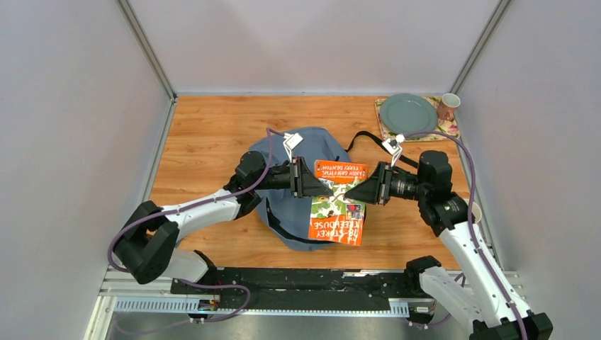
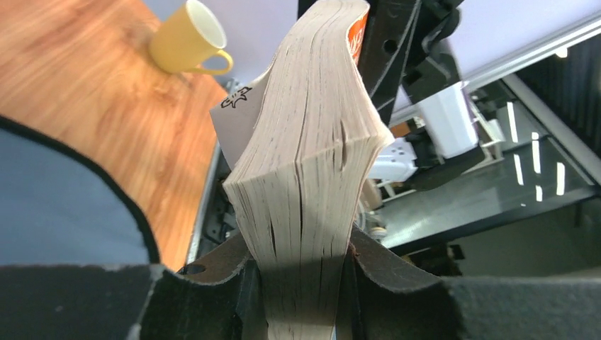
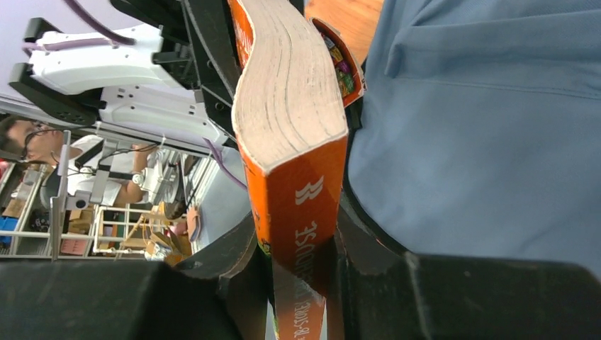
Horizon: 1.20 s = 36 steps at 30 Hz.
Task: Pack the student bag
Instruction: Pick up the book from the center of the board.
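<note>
The grey-blue student bag (image 1: pixel 280 152) lies flat in the middle of the table, with black straps trailing off it; it also shows in the right wrist view (image 3: pixel 489 134). A thick orange paperback book (image 1: pixel 338 205) is held above the bag between both grippers. My left gripper (image 1: pixel 317 183) is shut on the book's page edge (image 2: pixel 305 212). My right gripper (image 1: pixel 352 193) is shut on the orange spine (image 3: pixel 301 212) from the opposite side. The book bends slightly between them.
A grey-green plate (image 1: pixel 407 113) on a patterned mat and a small cup (image 1: pixel 448 106) stand at the far right corner. A yellow mug (image 2: pixel 188 41) sits by the table's right edge. Grey walls close in the table.
</note>
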### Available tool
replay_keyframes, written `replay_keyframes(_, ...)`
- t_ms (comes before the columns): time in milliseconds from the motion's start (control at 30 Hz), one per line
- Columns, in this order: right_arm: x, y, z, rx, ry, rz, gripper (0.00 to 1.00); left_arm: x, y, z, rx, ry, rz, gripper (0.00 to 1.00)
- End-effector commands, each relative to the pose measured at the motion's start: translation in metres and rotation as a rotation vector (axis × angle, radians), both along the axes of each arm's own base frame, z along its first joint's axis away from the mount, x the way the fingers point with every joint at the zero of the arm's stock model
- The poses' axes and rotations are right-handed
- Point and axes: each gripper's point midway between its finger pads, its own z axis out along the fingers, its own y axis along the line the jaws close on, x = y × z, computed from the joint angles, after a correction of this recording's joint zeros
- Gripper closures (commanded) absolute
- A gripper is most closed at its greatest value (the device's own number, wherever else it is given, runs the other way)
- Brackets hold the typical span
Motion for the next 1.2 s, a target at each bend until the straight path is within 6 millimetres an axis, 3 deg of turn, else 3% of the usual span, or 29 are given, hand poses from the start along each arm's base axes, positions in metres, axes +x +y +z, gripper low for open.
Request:
replay_keyframes(0, 0.012, -0.004, -0.013, -0.107, 0.008, -0.065, 0.77, 0.002, 0.004, 0.008, 0.044, -0.170, 0.062, 1.00)
replay_keyframes(33, 0.014, -0.008, -0.015, -0.129, 0.019, -0.099, 0.52, 0.007, 0.006, 0.005, 0.075, -0.157, 0.104, 1.00)
replay_keyframes(133, 0.031, -0.026, -0.020, -0.198, 0.023, -0.277, 0.26, 0.024, 0.019, -0.005, 0.139, -0.174, 0.263, 1.00)
replay_keyframes(167, 0.033, -0.031, -0.022, -0.208, 0.027, -0.320, 0.24, 0.028, 0.024, -0.007, 0.153, -0.195, 0.310, 1.00)
replay_keyframes(267, 0.038, -0.050, -0.038, -0.237, 0.079, -0.475, 0.22, 0.042, 0.043, -0.009, 0.186, -0.217, 0.457, 1.00)
replay_keyframes(300, 0.037, -0.054, -0.052, -0.250, 0.109, -0.505, 0.21, 0.044, 0.048, -0.012, 0.195, -0.217, 0.489, 1.00)
replay_keyframes(333, 0.032, -0.054, -0.049, -0.210, 0.120, -0.520, 0.21, 0.051, 0.056, -0.005, 0.187, -0.223, 0.558, 1.00)
replay_keyframes(400, 0.021, -0.046, -0.053, -0.153, 0.147, -0.479, 0.21, 0.057, 0.066, -0.007, 0.189, -0.206, 0.630, 1.00)
replay_keyframes(467, 0.013, -0.038, -0.058, -0.051, 0.187, -0.456, 0.21, 0.064, 0.078, 0.004, 0.144, -0.192, 0.721, 1.00)
replay_keyframes(500, 0.007, -0.033, -0.057, -0.007, 0.210, -0.424, 0.21, 0.064, 0.081, -0.002, 0.137, -0.182, 0.736, 1.00)
replay_keyframes(567, 0.002, -0.026, -0.061, 0.087, 0.247, -0.408, 0.21, 0.063, 0.087, 0.019, 0.015, -0.174, 0.773, 1.00)
replay_keyframes(600, -0.001, -0.023, -0.063, 0.106, 0.258, -0.400, 0.21, 0.061, 0.090, 0.013, -0.005, -0.157, 0.778, 1.00)
replay_keyframes(633, -0.001, -0.022, -0.058, 0.138, 0.234, -0.401, 0.20, 0.060, 0.094, 0.029, -0.089, -0.167, 0.797, 1.00)
replay_keyframes(700, -0.002, -0.019, -0.063, 0.158, 0.254, -0.414, 0.19, 0.058, 0.097, 0.033, -0.155, -0.118, 0.799, 1.00)
replay_keyframes(933, -0.002, 0.005, -0.057, 0.194, 0.242, -0.369, 0.18, 0.042, 0.099, 0.080, -0.398, -0.054, 0.712, 1.00)
replay_keyframes(1033, -0.004, 0.019, -0.045, 0.243, 0.211, -0.313, 0.18, 0.039, 0.101, 0.090, -0.454, -0.051, 0.695, 1.00)
replay_keyframes(1167, -0.005, 0.032, -0.023, 0.296, 0.163, -0.269, 0.18, 0.038, 0.100, 0.088, -0.464, -0.028, 0.681, 1.00)
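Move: Both hands already grip the book; its middle lies about 4 cm right and 4 cm back of the left hand, about 3 cm left and 2 cm back of the right, roughly level with both. From the left hand the bag's middle is about 4 cm left, 2 cm back and 16 cm below. From the right hand the bag is about 12 cm left, level fore-and-aft and 16 cm below; the black strap is some 15 cm right, 14 cm ahead and 22 cm below. The right hand lets go, sinking some 10 cm, as the left swings the book left-forward, about 45 degrees counter-clockwise. ##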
